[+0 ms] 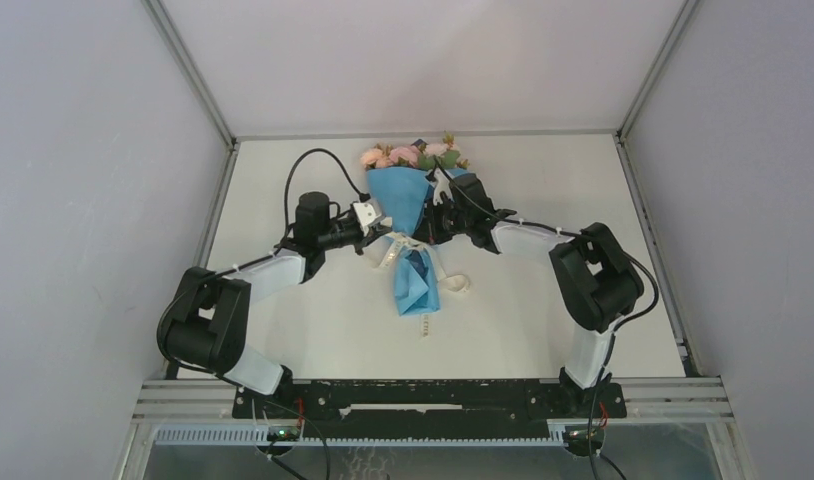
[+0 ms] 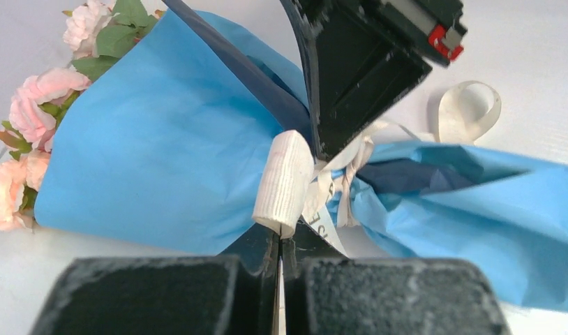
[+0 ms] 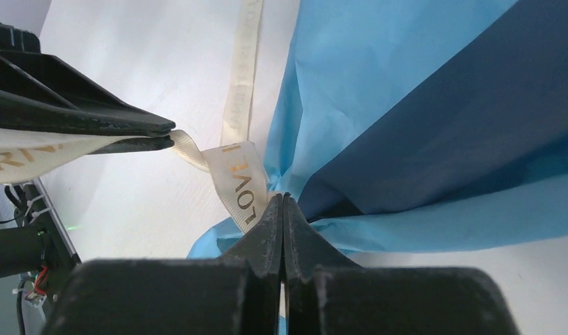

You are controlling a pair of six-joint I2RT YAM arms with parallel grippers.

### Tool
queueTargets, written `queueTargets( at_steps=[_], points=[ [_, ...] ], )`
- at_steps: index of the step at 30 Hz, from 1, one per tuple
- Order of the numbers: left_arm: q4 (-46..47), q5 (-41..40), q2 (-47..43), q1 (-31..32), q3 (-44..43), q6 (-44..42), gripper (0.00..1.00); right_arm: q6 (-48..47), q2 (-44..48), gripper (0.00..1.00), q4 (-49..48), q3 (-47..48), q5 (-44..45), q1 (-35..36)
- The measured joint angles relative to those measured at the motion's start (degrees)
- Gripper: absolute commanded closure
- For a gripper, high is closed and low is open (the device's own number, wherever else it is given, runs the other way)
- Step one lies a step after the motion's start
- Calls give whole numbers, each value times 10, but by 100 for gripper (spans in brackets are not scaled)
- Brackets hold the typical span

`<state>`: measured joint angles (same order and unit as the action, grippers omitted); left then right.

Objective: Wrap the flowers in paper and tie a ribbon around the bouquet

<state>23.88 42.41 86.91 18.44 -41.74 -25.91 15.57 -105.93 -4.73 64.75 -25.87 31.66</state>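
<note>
The bouquet lies in the middle of the table, with pink flowers (image 1: pixel 408 155) at the far end of a light-blue paper (image 1: pixel 398 195) cone. A cream ribbon (image 1: pixel 388 250) circles the paper's pinched waist, and its tails trail toward the near side. My left gripper (image 2: pixel 281 234) is shut on a folded loop of ribbon (image 2: pixel 285 181) at the waist's left side. From the right, my right gripper (image 3: pixel 282 201) is shut at the same waist. The lettered ribbon (image 3: pixel 236 181) runs into its tips. The stems are hidden inside the paper (image 3: pixel 407 105).
The white table (image 1: pixel 543 320) is boxed in by grey walls on the left, right and far sides. A loose curl of ribbon (image 2: pixel 469 108) lies to the right of the paper. Both arms reach in toward the bouquet from either side.
</note>
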Motion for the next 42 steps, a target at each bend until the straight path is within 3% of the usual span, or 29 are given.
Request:
queueTargets(
  at_steps=[6,14,22,29,33,36,42],
  points=[
    [-12,17,0,0,9,-72,100,13,42,100,19,0,30,-1],
    [-9,12,0,3,9,-60,100,74,76,100,-27,-58,44,-30],
    [-57,11,-11,79,13,-78,100,152,108,100,-101,-143,60,-35],
    [-50,-78,-10,84,13,-80,100,192,163,100,-144,-202,73,-65],
    [-48,-76,-11,85,12,-92,100,216,185,100,-153,-241,73,-84],
    [-58,-57,-12,96,16,-168,100,229,198,100,-154,-265,69,-99],
    [-85,-47,-16,110,38,-406,100,242,210,100,-140,-282,40,-137]
  ],
)
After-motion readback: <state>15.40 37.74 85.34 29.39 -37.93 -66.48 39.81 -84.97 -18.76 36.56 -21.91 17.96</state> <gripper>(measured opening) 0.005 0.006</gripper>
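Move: Both hands already hold ribbon. The ribbon knot at the bouquet's waist lies about 5 cm to the left hand's right, roughly 1 cm back and 8 cm below it. From the right hand the knot is only about 1 cm to the left, level in reach and some 4 cm below; the flower heads are about 21 cm ahead and 1 cm left, the ribbon coil some 8 cm back and 7 cm right on the table. Keeping its pinch on the ribbon, the right hand lifts about 3.5 cm, then comes back down while pulling some 12 cm to the right, away from the left hand, and swings clockwise about 30 degrees. The left hand keeps its ribbon end and is no counter-pull leftward: it goes back and to the right, eases partly forward again, then back once more, ending about 4 cm back, 3.5 right and 3.5 lower, its wrist rolled some 40 degrees. ##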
